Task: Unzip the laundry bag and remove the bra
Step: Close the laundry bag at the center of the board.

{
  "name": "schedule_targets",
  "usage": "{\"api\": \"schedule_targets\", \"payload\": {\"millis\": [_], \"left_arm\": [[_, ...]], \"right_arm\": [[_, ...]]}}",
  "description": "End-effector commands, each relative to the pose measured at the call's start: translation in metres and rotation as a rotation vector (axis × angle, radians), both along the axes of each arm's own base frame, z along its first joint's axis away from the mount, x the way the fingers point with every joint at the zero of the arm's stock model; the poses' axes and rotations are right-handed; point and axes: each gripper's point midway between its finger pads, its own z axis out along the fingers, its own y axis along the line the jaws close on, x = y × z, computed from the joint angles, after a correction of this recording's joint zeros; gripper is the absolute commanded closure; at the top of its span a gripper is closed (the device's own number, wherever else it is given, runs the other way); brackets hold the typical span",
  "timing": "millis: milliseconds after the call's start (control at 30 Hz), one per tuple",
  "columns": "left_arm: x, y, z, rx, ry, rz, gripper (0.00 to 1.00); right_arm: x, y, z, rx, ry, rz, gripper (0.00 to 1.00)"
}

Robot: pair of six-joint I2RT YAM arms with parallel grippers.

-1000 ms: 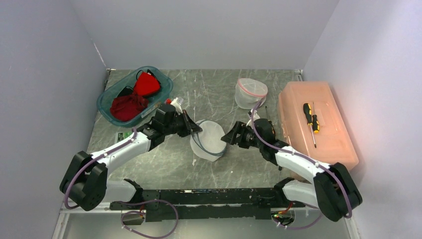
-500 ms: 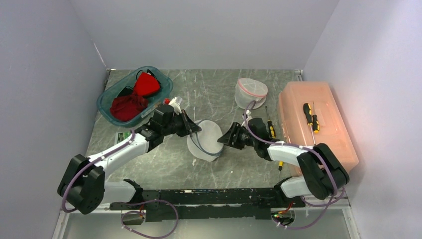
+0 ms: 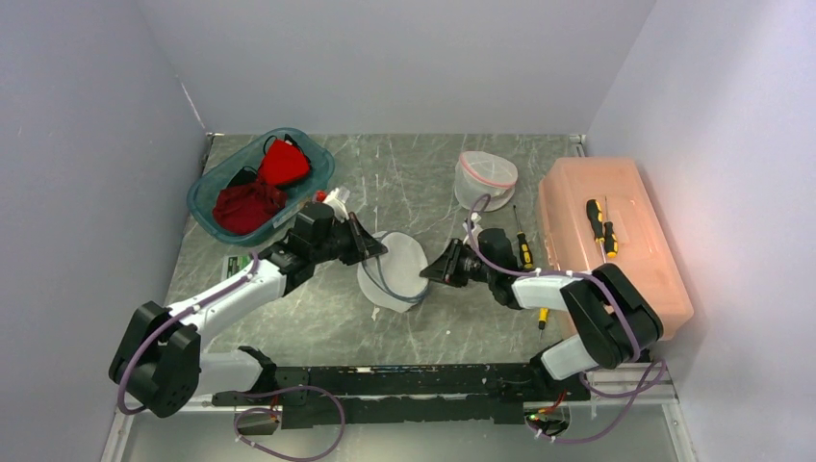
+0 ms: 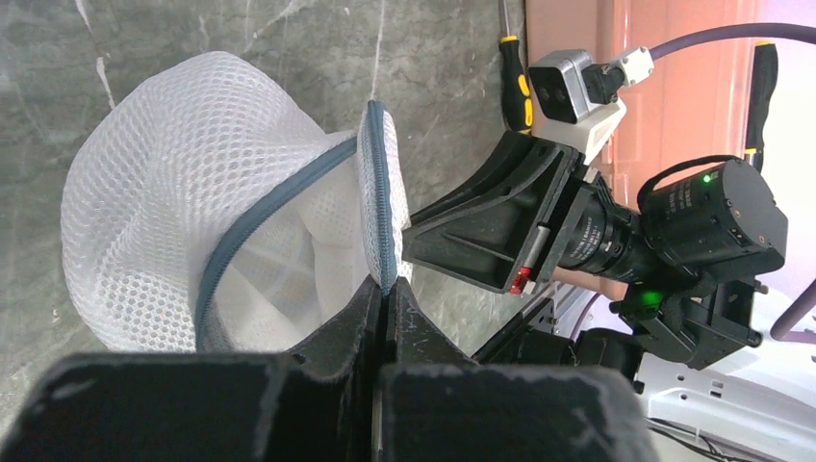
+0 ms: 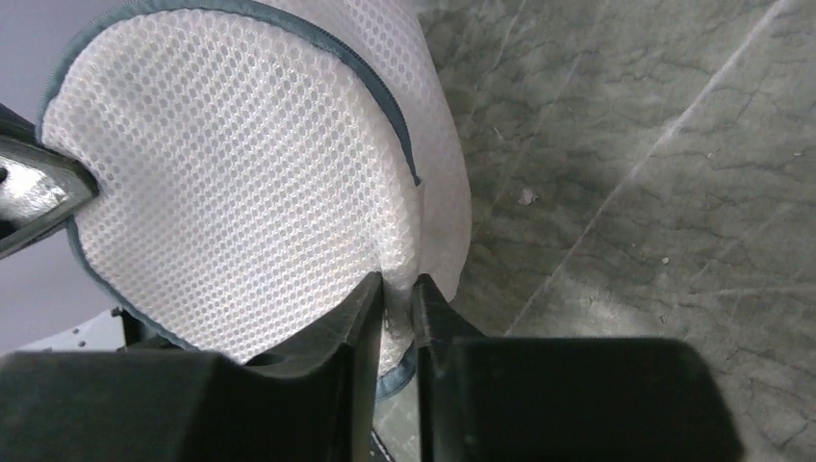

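Observation:
The laundry bag point(image 3: 393, 271), a round white mesh pouch with a blue-grey zipper, sits mid-table between both arms. My left gripper point(image 3: 377, 252) is shut on the bag's zippered rim point(image 4: 377, 192) and holds that edge up; in the left wrist view point(image 4: 387, 286) the mouth gapes partly and only pale mesh shows inside. My right gripper point(image 3: 431, 273) reaches in from the right. Its jaws point(image 5: 397, 281) pinch a fold of the bag's mesh wall point(image 5: 231, 192) with a narrow gap between them. The bra is hidden.
A teal bin point(image 3: 204, 197) with red garments stands at the back left. A second mesh bag with pink trim point(image 3: 485, 179) sits behind. An orange toolbox point(image 3: 635, 279) carrying a screwdriver point(image 3: 601, 229) lines the right side, and another screwdriver point(image 3: 522, 246) lies beside the right arm.
My right arm has swung lower and left to the bag and its jaws have closed onto the mesh. The left gripper keeps its hold; the bag has shifted slightly left.

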Motion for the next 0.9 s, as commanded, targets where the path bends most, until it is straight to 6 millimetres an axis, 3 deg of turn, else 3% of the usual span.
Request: {"api": "schedule_targets", "payload": {"millis": [0, 33, 233, 400, 767, 867], "left_arm": [[0.002, 0.004, 0.006, 0.003, -0.040, 0.010, 0.97], [0.002, 0.006, 0.005, 0.011, -0.041, 0.015, 0.97], [0.002, 0.026, 0.003, 0.123, -0.064, 0.057, 0.97], [0.006, 0.044, -0.002, 0.228, -0.091, 0.101, 0.97], [0.019, 0.057, -0.024, 0.300, -0.083, 0.188, 0.97], [0.024, 0.062, -0.034, 0.334, -0.077, 0.224, 0.97]], "right_arm": [[0.008, 0.003, 0.022, 0.032, -0.098, 0.014, 0.90], [0.010, 0.000, 0.022, 0.005, -0.111, 0.005, 1.00], [0.014, -0.038, 0.007, -0.290, -0.147, -0.041, 1.00], [0.014, -0.062, 0.012, -0.458, -0.177, -0.070, 1.00], [0.014, -0.051, 0.040, -0.734, -0.258, -0.072, 1.00], [0.021, -0.048, 0.034, -0.756, -0.263, -0.078, 1.00]]}}
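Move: The laundry bag's middle lies about 4 cm right of the left hand, some 2 cm back and 9 cm lower; that hand already grips the rim. From the right hand, whose part-open fingers straddle the rim, the middle is roughly 6 cm left and 1 cm ahead, about level. The pink-rimmed container stands 20 cm ahead and 14 cm right of the right hand, the screwdriver 8 cm ahead and 21 cm right. Right fingers pinch the rim, rising about 5 cm; left, still gripping, draws 4 cm left and down. ##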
